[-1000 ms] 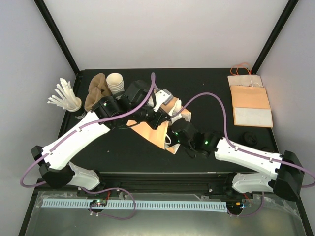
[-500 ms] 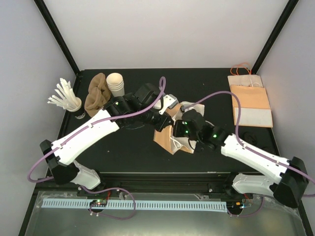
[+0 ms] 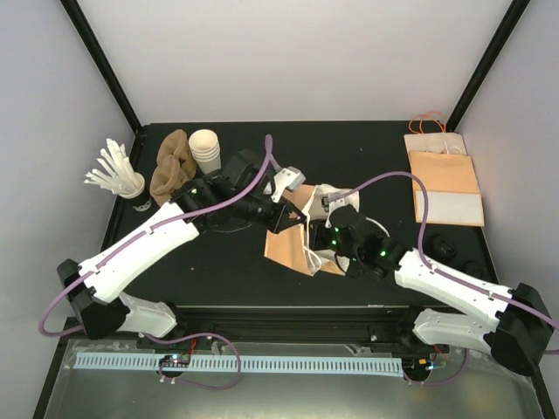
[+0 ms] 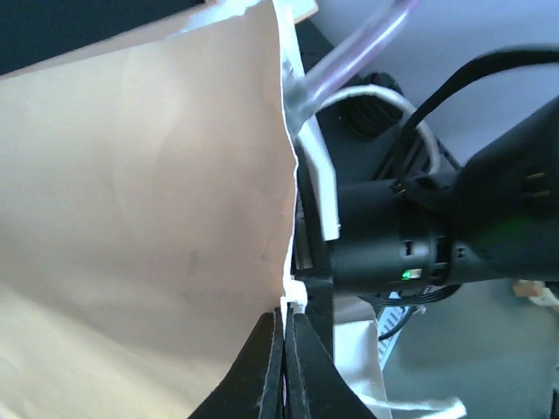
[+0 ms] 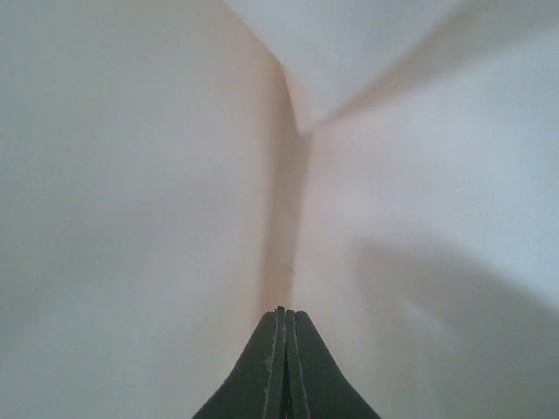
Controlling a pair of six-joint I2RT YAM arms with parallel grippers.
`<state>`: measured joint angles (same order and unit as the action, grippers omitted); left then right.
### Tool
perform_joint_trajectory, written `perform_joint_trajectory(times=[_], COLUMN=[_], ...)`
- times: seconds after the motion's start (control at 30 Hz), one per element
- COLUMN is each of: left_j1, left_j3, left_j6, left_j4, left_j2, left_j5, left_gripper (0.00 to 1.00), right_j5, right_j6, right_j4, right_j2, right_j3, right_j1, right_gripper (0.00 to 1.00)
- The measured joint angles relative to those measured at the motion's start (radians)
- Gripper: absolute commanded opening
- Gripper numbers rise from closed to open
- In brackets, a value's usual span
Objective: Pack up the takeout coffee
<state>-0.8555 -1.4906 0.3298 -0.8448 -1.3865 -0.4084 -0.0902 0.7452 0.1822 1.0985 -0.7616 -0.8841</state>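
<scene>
A brown paper bag [image 3: 284, 246] sits mid-table with its mouth toward the right arm. My left gripper [image 3: 293, 215] is shut on the bag's white-lined rim [image 4: 288, 301], the tan outer wall [image 4: 140, 201] filling the left wrist view. My right gripper [image 5: 286, 312] is shut with nothing visible between its fingers. It is inside the bag and points at an inner fold [image 5: 284, 218]. In the top view its fingers are hidden by its wrist [image 3: 339, 229] and the bag. The takeout coffee is out of view.
At the back left stand a stack of plain white cups [image 3: 206, 148], brown cup sleeves [image 3: 172, 166] and a dark cup of white stirrers [image 3: 120, 177]. Flat paper bags [image 3: 445, 183] lie at the back right, with black lids [image 3: 445, 245] in front of them.
The right arm has drawn back slightly within the bag's mouth and its jaws have closed fully. The left gripper, still holding the rim, swung right then back, shifting the bag.
</scene>
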Motion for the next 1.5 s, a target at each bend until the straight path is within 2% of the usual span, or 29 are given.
perform_joint_trajectory(times=[0.27,0.5,0.7,0.9,0.93,1.17,1.23,1.3,1.4,1.5], left_j1=[0.056,0.060,0.069,0.111,0.119,0.161,0.177,0.208,0.293,0.398], left_j3=[0.225,0.232,0.275,0.344,0.357,0.394,0.394,0.406,0.468,0.555], left_j6=[0.121,0.166,0.176,0.188,0.190,0.176,0.155,0.138,0.117,0.103], left_j4=[0.242,0.301,0.323,0.385,0.397,0.401,0.384,0.360,0.342,0.327], left_j2=[0.120,0.038,-0.011,-0.014,-0.014,-0.016,-0.006,0.025,0.129,0.230], left_j5=[-0.127,-0.227,-0.249,-0.281,-0.291,-0.332,-0.317,-0.283,-0.232,-0.162], left_gripper=[0.03,0.03,0.04,0.08,0.12,0.68,0.80,0.87,0.83,0.60], right_j5=[0.026,0.056,0.060,0.156,0.164,0.278,0.297,0.320,0.348,0.371], right_j6=[-0.039,-0.038,0.013,0.048,0.051,0.080,0.082,0.085,0.089,0.092], right_j4=[-0.088,-0.154,-0.153,-0.215,-0.220,-0.324,-0.342,-0.367,-0.395,-0.417], right_j2=[0.017,0.098,0.238,0.338,0.344,0.408,0.423,0.438,0.455,0.467], right_j3=[0.175,0.172,0.153,0.152,0.152,0.193,0.196,0.196,0.196,0.196], right_j1=[0.000,0.000,0.001,0.024,0.027,0.042,0.043,0.047,0.054,0.056], right_gripper=[0.01,0.01,0.01,0.01,0.01,0.01,0.01,0.01,0.01,0.01])
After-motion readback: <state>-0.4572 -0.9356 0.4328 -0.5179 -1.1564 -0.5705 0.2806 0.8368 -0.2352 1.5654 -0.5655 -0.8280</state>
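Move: The left hand is at the upper rim of the peach bag, whose middle lies some 14 cm below it and about 2 cm back. From the right hand, its shut fingers already in the bag's mouth, that middle is about 2 cm ahead, 1 cm left and 5 cm below. From the left hand, the cup stack stands roughly 18 cm forward and 26 cm left, with the brown carrier 15 cm forward and 35 cm left, both about 22 cm lower. Right hand sinks some 15 cm inside the bag; left follows about 9 cm down, releases the rim, swings left. ##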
